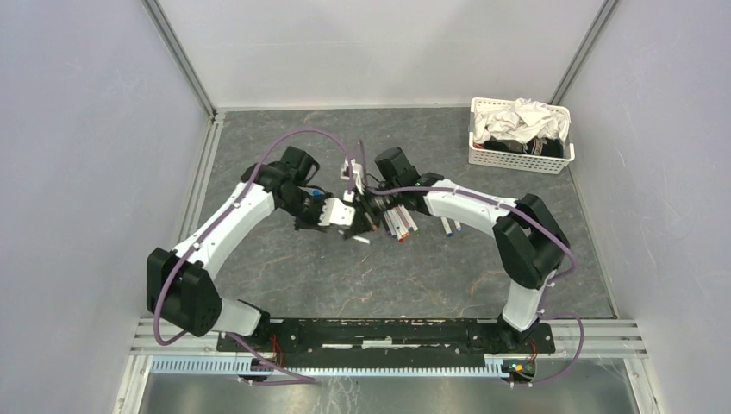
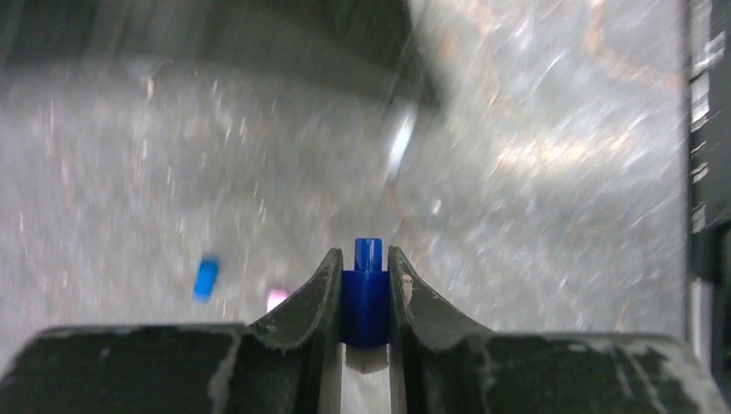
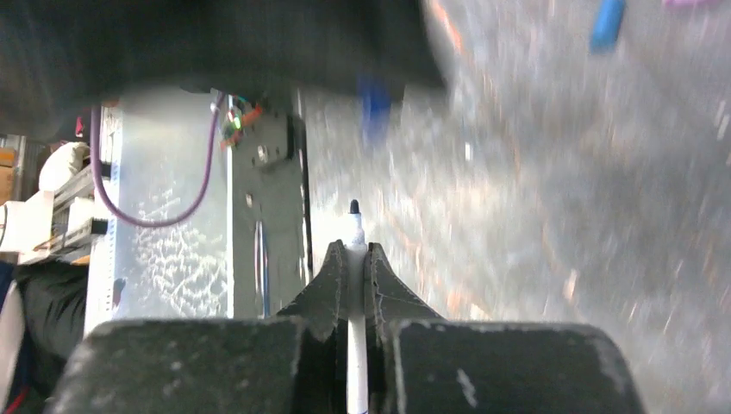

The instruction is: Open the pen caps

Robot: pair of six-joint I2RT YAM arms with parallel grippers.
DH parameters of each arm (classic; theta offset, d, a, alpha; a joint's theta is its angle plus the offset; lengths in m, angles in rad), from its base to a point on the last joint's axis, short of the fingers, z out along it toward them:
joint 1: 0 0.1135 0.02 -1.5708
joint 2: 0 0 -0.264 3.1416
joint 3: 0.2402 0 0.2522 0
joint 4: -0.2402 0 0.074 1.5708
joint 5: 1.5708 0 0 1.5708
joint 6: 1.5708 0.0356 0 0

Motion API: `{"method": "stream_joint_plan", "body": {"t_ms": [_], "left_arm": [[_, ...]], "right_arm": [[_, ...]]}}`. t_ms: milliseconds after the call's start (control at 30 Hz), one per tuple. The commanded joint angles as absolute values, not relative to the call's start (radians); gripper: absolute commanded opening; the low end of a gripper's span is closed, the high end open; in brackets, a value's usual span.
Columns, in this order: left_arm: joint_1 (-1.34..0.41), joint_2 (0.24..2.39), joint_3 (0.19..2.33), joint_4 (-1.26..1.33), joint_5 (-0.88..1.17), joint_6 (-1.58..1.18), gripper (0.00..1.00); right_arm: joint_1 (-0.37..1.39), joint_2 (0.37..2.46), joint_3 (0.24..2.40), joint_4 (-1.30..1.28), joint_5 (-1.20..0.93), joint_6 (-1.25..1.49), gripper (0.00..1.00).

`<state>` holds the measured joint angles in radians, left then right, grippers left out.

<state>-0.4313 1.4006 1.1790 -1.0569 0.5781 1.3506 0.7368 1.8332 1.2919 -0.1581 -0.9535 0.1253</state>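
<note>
My left gripper [image 2: 366,256] is shut on a dark blue pen cap [image 2: 366,297], whose narrow end sticks out past the fingertips. My right gripper [image 3: 355,247] is shut on a thin white pen [image 3: 354,285], and the pen's bare dark tip [image 3: 353,207] points forward. In the top view both grippers [image 1: 358,217] [image 1: 372,205] meet at the table's middle, close beside a row of white pens [image 1: 401,222]. A loose light blue cap [image 2: 205,278] and a lilac cap [image 2: 276,298] lie on the table.
A white mesh basket [image 1: 520,159] of cloth stands at the back right. Two more pens [image 1: 449,227] lie right of the row. Another blue cap [image 3: 608,21] lies far ahead in the right wrist view. Walls enclose the grey table [image 1: 345,276].
</note>
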Motion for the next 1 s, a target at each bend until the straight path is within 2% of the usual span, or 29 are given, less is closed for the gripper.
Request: {"method": "stream_joint_plan", "body": {"t_ms": [0,200,400,700,800,967], "left_arm": [[-0.283,1.407,1.232,-1.063,0.375,1.444,0.02],[-0.245,1.42,1.196,-1.028,0.427,1.43,0.02],[-0.272,1.473,1.115,-0.871,0.544,1.284,0.02],[-0.276,1.643,1.066,-0.629,0.469,1.177,0.05],[-0.276,1.687,1.065,-0.597,0.441,1.166,0.11],[-0.275,1.718,1.074,-0.604,0.431,1.157,0.31]], "right_arm": [[0.687,1.759,1.136,-0.378,-0.859,0.056,0.0],[0.596,1.668,1.055,-0.377,-0.793,0.063,0.0],[0.486,1.576,1.058,-0.314,-0.424,0.185,0.0],[0.302,1.51,0.925,-0.195,-0.077,0.226,0.0],[0.275,1.534,0.91,-0.161,-0.047,0.226,0.0],[0.264,1.595,0.931,-0.136,0.035,0.211,0.0]]}}
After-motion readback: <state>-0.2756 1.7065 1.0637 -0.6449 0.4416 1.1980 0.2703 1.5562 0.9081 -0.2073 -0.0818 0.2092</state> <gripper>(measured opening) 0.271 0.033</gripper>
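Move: Ahead of the left hand, which holds the dark-blue cap, the light-blue cap lies about 8 cm out and 7 to the left; the pink cap is 12 out and 9 left, the blue cap 18 out and 4 left, all some 13 cm below. From the right hand and its bare pen, the uncapped blue marker lies 12 cm ahead, 27 right and 14 down; level with the marker are the light-blue pen 3 cm farther right and the capped pens 13 cm nearer. Swinging away from the left hand, the right hand carries the already uncapped pen down and right, then forward and right past the capped pens to above the blue marker, about 28 cm rightward in all, turning clockwise some 65 degrees. The left hand, still pinching the dark-blue cap, darts left and forward, eases back right, then sinks about 10 cm to beside the light-blue cap. ##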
